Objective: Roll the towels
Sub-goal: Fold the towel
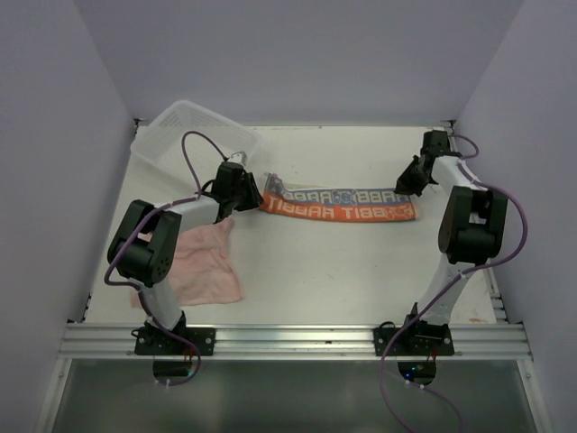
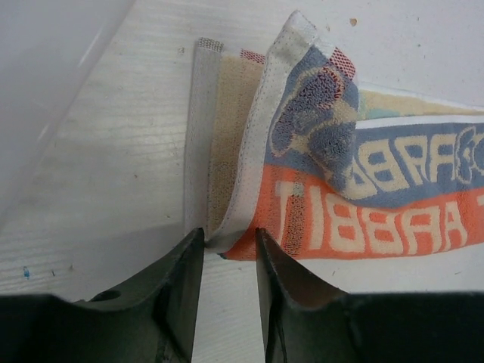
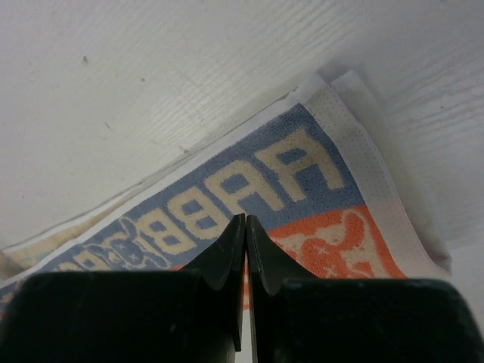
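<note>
The printed towel (image 1: 343,206) lies folded into a long strip across the middle of the table, pale lettering on a blue band above an orange band. My left gripper (image 1: 252,197) is at its left end. In the left wrist view the towel's (image 2: 378,219) folded corner reaches just between the tips of the left gripper (image 2: 229,238), whose jaws stand apart with bare table showing between them. My right gripper (image 1: 413,185) is over the strip's right end. There the right gripper (image 3: 246,219) is shut just above the towel (image 3: 265,181); no pinched cloth shows. The pink towel (image 1: 206,262) lies crumpled under the left arm.
A white mesh basket (image 1: 194,135) stands tilted at the back left, close behind the left gripper; its pale wall (image 2: 45,76) fills the left wrist view's upper left. Enclosure walls close in the left, right and back sides. A metal rail (image 1: 297,341) runs along the near edge.
</note>
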Controlling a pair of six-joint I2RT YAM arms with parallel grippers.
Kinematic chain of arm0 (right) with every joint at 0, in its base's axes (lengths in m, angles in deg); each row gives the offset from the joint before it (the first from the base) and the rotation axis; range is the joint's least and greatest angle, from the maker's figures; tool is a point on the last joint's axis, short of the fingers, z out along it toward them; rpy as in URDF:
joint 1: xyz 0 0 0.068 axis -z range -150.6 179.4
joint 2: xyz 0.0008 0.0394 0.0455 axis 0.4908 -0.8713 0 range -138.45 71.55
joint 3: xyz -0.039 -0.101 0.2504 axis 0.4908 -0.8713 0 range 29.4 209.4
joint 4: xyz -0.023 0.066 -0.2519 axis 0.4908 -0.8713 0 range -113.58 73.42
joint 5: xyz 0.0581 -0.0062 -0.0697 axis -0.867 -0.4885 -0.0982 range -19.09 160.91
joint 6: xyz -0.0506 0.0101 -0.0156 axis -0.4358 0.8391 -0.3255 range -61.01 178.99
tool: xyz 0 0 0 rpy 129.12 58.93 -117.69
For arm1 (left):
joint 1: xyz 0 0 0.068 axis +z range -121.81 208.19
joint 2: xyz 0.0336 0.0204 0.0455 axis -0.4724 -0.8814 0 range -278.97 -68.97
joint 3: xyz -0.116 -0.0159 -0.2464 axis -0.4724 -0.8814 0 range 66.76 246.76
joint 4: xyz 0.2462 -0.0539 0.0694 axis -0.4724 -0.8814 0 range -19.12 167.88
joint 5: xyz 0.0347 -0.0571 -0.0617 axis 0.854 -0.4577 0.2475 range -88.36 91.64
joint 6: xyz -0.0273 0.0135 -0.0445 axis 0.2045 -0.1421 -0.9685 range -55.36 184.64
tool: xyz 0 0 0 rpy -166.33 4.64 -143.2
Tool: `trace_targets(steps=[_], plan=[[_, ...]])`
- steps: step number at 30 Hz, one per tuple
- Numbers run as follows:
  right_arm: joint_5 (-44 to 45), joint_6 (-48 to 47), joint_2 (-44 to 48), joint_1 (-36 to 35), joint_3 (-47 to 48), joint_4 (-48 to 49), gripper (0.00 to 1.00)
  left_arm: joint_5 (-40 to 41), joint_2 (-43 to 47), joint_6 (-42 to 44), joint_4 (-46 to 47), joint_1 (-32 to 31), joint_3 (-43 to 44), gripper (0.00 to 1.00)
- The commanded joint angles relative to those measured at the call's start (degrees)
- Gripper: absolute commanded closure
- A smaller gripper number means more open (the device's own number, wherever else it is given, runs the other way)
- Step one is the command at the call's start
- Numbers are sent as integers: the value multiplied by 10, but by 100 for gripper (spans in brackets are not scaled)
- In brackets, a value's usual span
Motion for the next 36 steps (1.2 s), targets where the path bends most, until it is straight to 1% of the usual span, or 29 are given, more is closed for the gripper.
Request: trace_targets(steps=[1, 2, 4, 5, 7, 8, 9, 14, 15, 21, 28, 29, 36], plan=[[-3, 15, -25, 2, 33, 19, 95, 1, -4, 11, 36, -3, 4, 66], [-1, 14, -35, 1, 36, 18, 95, 2, -2, 11, 34, -3, 3, 72], [3, 16, -47, 0, 44, 17, 96, 8, 2, 11, 29, -3, -1, 77], [5, 15, -54, 0, 46, 17, 96, 11, 5, 11, 27, -3, -2, 84], [15, 15, -62, 0, 50, 15, 97, 21, 7, 9, 17, -3, -4, 91], [16, 15, -66, 0, 52, 13, 97, 21, 6, 10, 15, -3, -4, 98], [17, 14, -69, 0, 54, 13, 97, 22, 5, 10, 12, -3, -4, 100], [43, 15, -76, 0, 55, 5, 99, 31, 5, 3, -10, -3, -12, 100], [45, 15, -76, 0, 55, 3, 99, 47, 7, 2, -14, -3, -13, 100], [58, 17, -89, 0, 64, -13, 99, 83, 20, -6, -42, -3, -28, 100], [74, 16, -102, 1, 71, -29, 100, 87, 20, -16, -56, -3, -36, 100], [77, 16, -103, 0, 71, -31, 100, 88, 20, -17, -78, -3, -37, 100], [91, 18, -105, 2, 68, -37, 100, 98, 30, -19, -88, -3, -54, 100]])
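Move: The rabbit towel's near left corner stands raised at the left fingertips, about 1 cm below the hand point. The towel's folded-over far left corner is 7 cm ahead of that hand and 2 cm right, on the table about 2 cm down. The pink towel is roughly 15 cm back and 18 cm left, the white basket 18 cm ahead and 19 cm left. The towel's right end lies some 4 cm right of the right hand, 2 cm back and 5 cm below. The towel's near left corner is pinched as the left fingers shut fully, then drawn left, back and down to the table, some 4 to 5 cm in all, the wrist rolling and tipping slightly. Meanwhile the right hand drops about 4 cm, easing slightly forward and right, and its nearly shut fingertips come down onto the towel near its far right corner and hold there. ##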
